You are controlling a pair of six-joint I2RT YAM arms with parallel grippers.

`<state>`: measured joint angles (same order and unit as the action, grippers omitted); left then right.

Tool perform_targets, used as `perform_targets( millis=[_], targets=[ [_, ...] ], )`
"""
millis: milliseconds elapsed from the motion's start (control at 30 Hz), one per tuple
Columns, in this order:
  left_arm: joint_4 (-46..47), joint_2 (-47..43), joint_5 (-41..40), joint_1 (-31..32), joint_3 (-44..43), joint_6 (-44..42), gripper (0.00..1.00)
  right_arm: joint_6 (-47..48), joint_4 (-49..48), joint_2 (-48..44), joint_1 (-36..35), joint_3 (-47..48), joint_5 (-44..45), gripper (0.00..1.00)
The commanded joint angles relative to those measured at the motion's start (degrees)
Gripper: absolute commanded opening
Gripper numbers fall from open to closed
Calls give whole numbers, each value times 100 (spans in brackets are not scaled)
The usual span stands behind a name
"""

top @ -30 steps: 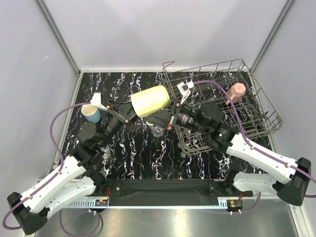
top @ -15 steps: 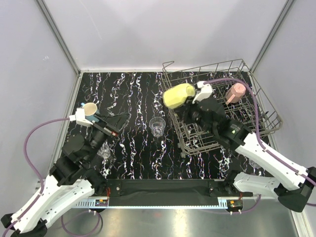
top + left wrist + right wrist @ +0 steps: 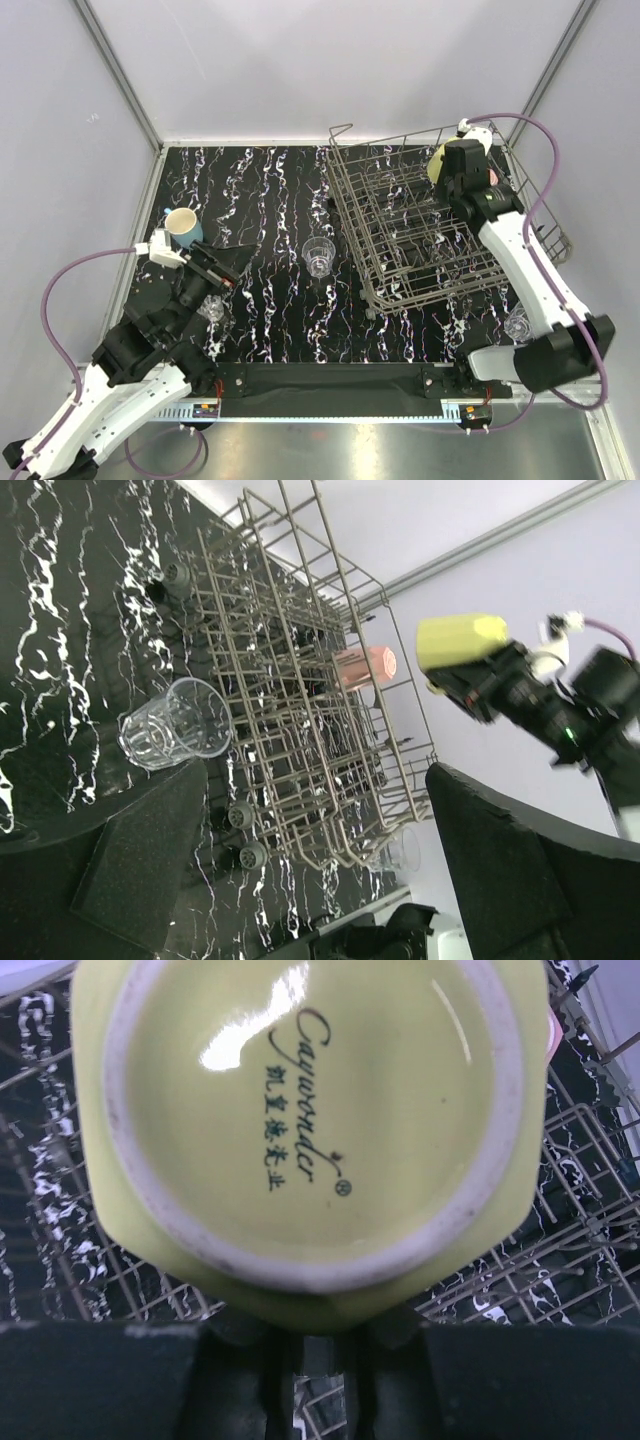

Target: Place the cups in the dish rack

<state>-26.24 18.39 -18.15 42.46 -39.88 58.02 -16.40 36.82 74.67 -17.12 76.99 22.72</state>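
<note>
My right gripper (image 3: 452, 172) is shut on the pale yellow mug (image 3: 436, 163) over the far right corner of the grey wire dish rack (image 3: 400, 215). In the right wrist view the mug's printed base (image 3: 300, 1130) fills the frame above the gripper (image 3: 320, 1345). A pink cup (image 3: 491, 177) sits in the rack just beside it. My left gripper (image 3: 222, 266) hangs open and holds nothing over the table's left side. A light blue mug (image 3: 183, 228) stands behind it. One clear glass (image 3: 318, 256) stands mid-table, seen also as the glass (image 3: 175, 725) in the left wrist view.
Another clear glass (image 3: 213, 308) stands by my left arm, and a third glass (image 3: 517, 325) stands at the rack's near right. The table is black marble-patterned, with walls close on three sides. The right arm stretches over the rack's right edge.
My right arm has carried the yellow mug from just left of the rack to its far right corner. My left gripper has opened wide and pulled back towards the near left.
</note>
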Motion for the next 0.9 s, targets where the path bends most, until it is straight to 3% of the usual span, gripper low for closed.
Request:
perform_targets(
  millis=[0, 367, 867],
  targets=[
    [356, 103, 312, 17, 85, 165, 98, 234, -456, 423, 297, 509, -153, 0],
    [260, 376, 761, 17, 24, 245, 98, 128, -1009, 1426, 693, 484, -479, 0],
    [180, 446, 743, 17, 15, 262, 98, 50, -1520, 1893, 693, 45, -664, 0]
  ],
)
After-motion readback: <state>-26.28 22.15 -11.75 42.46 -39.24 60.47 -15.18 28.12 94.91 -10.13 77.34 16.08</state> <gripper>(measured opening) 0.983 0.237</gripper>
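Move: The yellow cup, bottom up in the right fingers, is bound for the free spot in the rack's far part, about 10 cm ahead of the right hand, 2 cm to its right and some 17 cm below. The pink cup stands roughly 10 cm to the right of that spot and 1 cm nearer; the rack's rear rail runs about 9 cm beyond it. From the left hand the spot lies around 29 cm ahead, 43 cm right and 20 cm down. The yellow cup, still pinched bottom up, is lowered about 11 cm and carried some 7 cm forward by the right hand, down into the rack's far part beside the pink cup. The wrist tips roughly 10 degrees further down; the fingers keep their hold. The left hand, open and empty, eases a few centimetres right and down, then waits. ##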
